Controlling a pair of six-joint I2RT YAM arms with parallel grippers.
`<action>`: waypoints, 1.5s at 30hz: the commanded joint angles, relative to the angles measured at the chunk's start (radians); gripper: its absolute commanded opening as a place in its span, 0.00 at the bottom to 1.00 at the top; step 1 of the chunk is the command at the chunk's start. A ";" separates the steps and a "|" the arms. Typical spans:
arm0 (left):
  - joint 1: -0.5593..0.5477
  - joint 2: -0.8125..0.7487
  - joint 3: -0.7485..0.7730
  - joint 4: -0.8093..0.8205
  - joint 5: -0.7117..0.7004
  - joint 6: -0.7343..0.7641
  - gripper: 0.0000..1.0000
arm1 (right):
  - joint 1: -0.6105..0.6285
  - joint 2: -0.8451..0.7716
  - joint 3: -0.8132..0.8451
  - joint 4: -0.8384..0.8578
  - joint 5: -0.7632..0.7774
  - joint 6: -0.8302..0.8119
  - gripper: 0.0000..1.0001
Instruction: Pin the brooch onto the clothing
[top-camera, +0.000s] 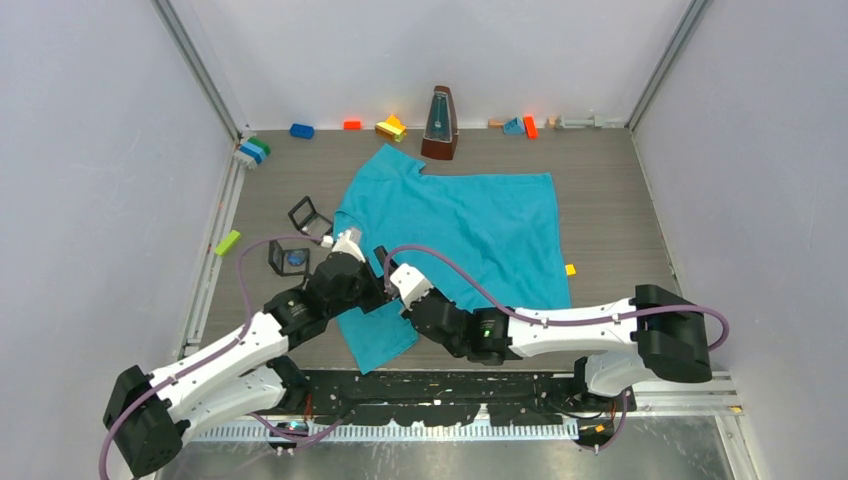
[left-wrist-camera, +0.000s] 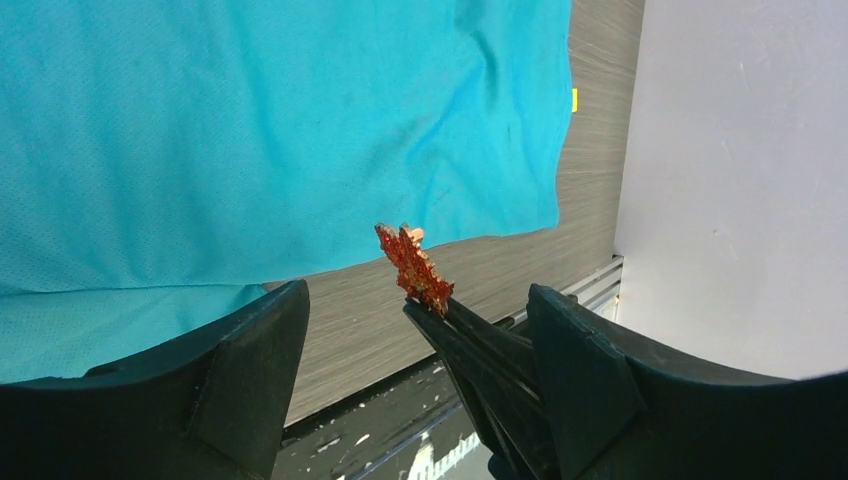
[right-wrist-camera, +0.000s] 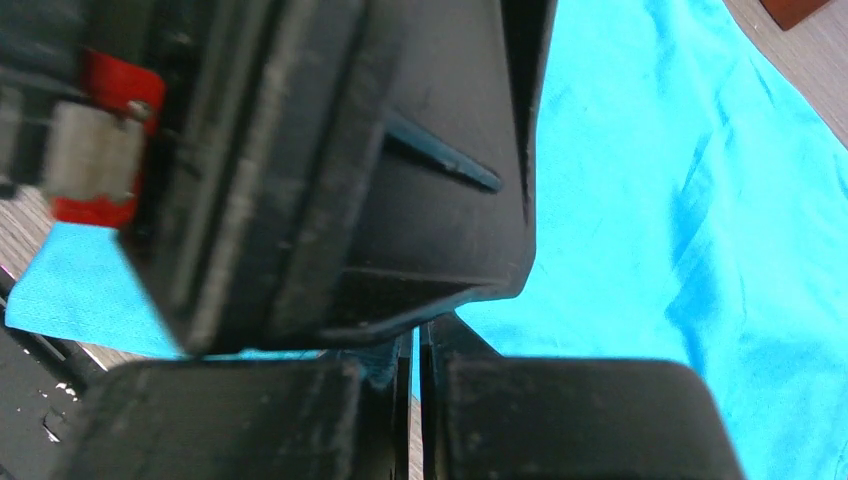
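Note:
The clothing (top-camera: 470, 230) is a teal-blue T-shirt spread flat on the table; it fills most of the left wrist view (left-wrist-camera: 250, 130) and lies behind the fingers in the right wrist view (right-wrist-camera: 650, 180). The brooch (left-wrist-camera: 413, 268), a small glittery orange-red piece, sticks up from the tips of my right gripper (left-wrist-camera: 428, 308), which is shut on it. My left gripper (left-wrist-camera: 418, 292) is open, one finger on each side of the brooch and not touching it. Both grippers meet over the shirt's near left part (top-camera: 372, 290) (top-camera: 385, 265). In the right wrist view the left gripper's body (right-wrist-camera: 350, 150) hides the brooch.
A metronome (top-camera: 439, 124) stands at the back by the shirt's sleeve. Toy bricks (top-camera: 302, 130) line the back wall. Two small black frames (top-camera: 310, 215) (top-camera: 289, 259) and a green brick (top-camera: 227, 242) lie to the left. A yellow piece (top-camera: 570, 269) lies by the shirt's right edge.

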 joint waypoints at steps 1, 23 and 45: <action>-0.008 -0.005 -0.040 0.096 -0.003 -0.032 0.77 | 0.018 0.018 0.059 0.105 0.059 -0.013 0.01; -0.008 0.022 -0.071 0.140 -0.021 -0.047 0.30 | 0.049 0.069 0.076 0.136 0.083 -0.027 0.01; 0.157 0.135 0.156 0.055 0.127 0.239 0.00 | 0.074 -0.128 0.016 -0.054 0.028 0.178 0.59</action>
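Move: The brooch juts from the right hand's shut fingertips, its middle about 1 cm ahead of, 1 cm left of and 1 cm below that hand's point. From the open left hand it lies about 1 cm ahead, 2 cm right and 2 cm down. The clothing's middle is some 8 cm ahead and 10 cm right of the left hand, its folded sleeve about 13 cm back and 7 cm left, both roughly 15 cm below. The left hand dips some 1.5 cm, pinches the brooch, then rises forward while the right opens, backing off. ##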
